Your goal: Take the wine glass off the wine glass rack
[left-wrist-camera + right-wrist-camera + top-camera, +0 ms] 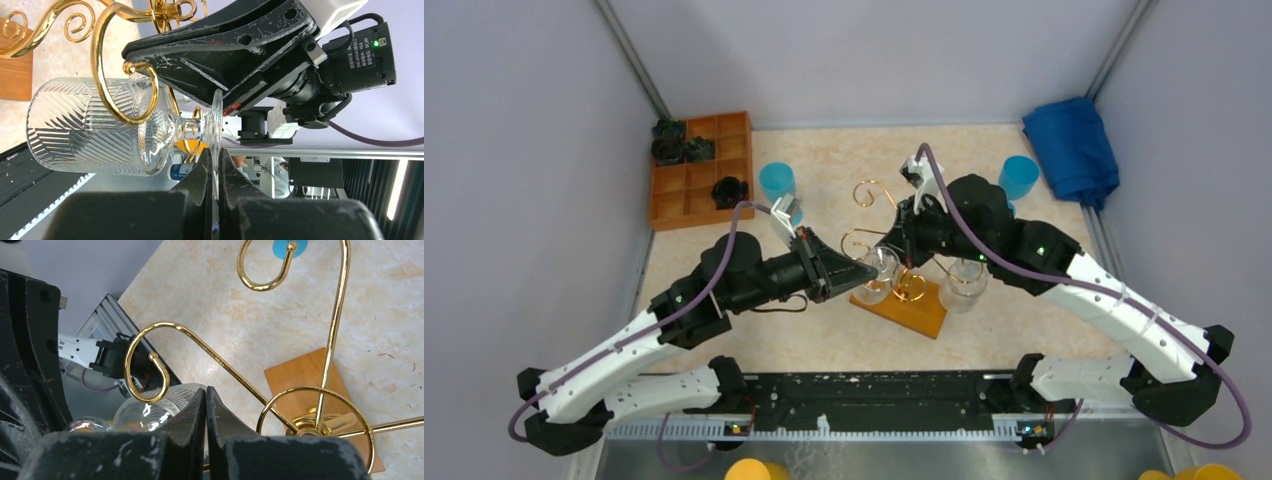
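Note:
The wine glass rack (874,192) is a gold wire stand on an orange-brown wooden base (916,312) at mid-table. A ribbed clear wine glass (881,275) hangs on one curled arm. In the left wrist view its bowl (95,132) lies sideways under a gold curl (102,95). My left gripper (215,152) is shut on the rim of the glass's foot; it also shows from above (869,270). My right gripper (206,392) is shut, lying over the rack arm just above that foot (902,240). Whether it pinches anything is hidden. A second glass (964,285) hangs to the right.
An orange compartment tray (686,195) with black parts sits back left. Two blue cups (776,182) (1019,175) stand behind the rack. A blue cloth (1072,148) lies back right. Grey walls close in on both sides.

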Available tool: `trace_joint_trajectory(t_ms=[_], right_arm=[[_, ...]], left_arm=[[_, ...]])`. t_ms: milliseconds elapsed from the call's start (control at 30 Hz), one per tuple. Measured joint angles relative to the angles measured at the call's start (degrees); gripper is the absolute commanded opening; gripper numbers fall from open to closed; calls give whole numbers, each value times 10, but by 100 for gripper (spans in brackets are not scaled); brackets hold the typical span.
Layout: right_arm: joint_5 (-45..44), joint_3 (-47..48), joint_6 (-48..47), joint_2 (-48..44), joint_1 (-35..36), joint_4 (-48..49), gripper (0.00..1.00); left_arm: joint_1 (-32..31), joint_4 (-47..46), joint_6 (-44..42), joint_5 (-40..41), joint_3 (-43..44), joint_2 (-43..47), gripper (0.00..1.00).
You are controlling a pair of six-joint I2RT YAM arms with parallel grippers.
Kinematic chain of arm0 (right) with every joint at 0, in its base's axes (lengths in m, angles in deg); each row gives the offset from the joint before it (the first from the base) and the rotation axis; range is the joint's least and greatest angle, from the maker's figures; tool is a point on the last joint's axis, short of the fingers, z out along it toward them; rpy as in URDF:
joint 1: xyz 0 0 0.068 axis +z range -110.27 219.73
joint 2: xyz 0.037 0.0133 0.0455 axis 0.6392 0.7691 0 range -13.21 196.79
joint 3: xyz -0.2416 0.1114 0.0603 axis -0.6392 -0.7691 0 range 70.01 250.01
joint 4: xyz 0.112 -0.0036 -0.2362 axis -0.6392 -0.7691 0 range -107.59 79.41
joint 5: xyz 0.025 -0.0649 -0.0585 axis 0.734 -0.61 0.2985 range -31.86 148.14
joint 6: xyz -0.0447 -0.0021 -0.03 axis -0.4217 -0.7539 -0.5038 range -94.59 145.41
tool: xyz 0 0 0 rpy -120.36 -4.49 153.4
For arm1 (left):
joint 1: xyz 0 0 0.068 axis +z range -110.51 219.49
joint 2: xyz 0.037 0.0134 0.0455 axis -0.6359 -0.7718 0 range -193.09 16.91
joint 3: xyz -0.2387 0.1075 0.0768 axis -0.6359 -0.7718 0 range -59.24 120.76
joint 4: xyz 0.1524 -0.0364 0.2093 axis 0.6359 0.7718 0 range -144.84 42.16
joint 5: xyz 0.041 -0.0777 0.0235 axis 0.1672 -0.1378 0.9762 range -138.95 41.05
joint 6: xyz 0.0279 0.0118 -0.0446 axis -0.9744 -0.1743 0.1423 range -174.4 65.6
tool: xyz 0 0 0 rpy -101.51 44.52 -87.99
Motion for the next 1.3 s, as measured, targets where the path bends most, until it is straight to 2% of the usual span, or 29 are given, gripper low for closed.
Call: trace_joint_trajectory(t_ms=[433,733,1000,1300], right_arm=[[8,0,0,8,0,1,0],[14,0,3,8,0,1,0],[14,1,3,8,0,1,0],[10,48,-3,8,0,-12,0]], left_arm=[[0,61,9,49,-24,101,0],[0,181,10,154,27,141,0],[0,242,-50,274,113,102,0],[0,205,-163,346,212,9,0]])
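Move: The left hand already holds the clear wine glass by its foot, upside down, just out of its gold hook, which curls about 7 cm ahead, 2 left and 5 below. It is bound for the open left side, where a standing blue wine glass lies about 29 cm ahead, 16 left and 29 below. The rack hub is 9 cm ahead, 6 right and 6 lower. From the right hand, that blue glass lies some 22 cm ahead, 20 left and 24 below. Keeping its pinch on the foot of the hanging clear glass, the left hand draws it sideways to the left, away from the rack, then curves forward and up towards the blue glass's side: about 11 cm left overall and some 7 cm each forward and up. On the way the wrist swings about 30 degrees counter-clockwise and tips the fingers upward late on, while the right hand stays shut by the rack and only rises a little at the very end. ##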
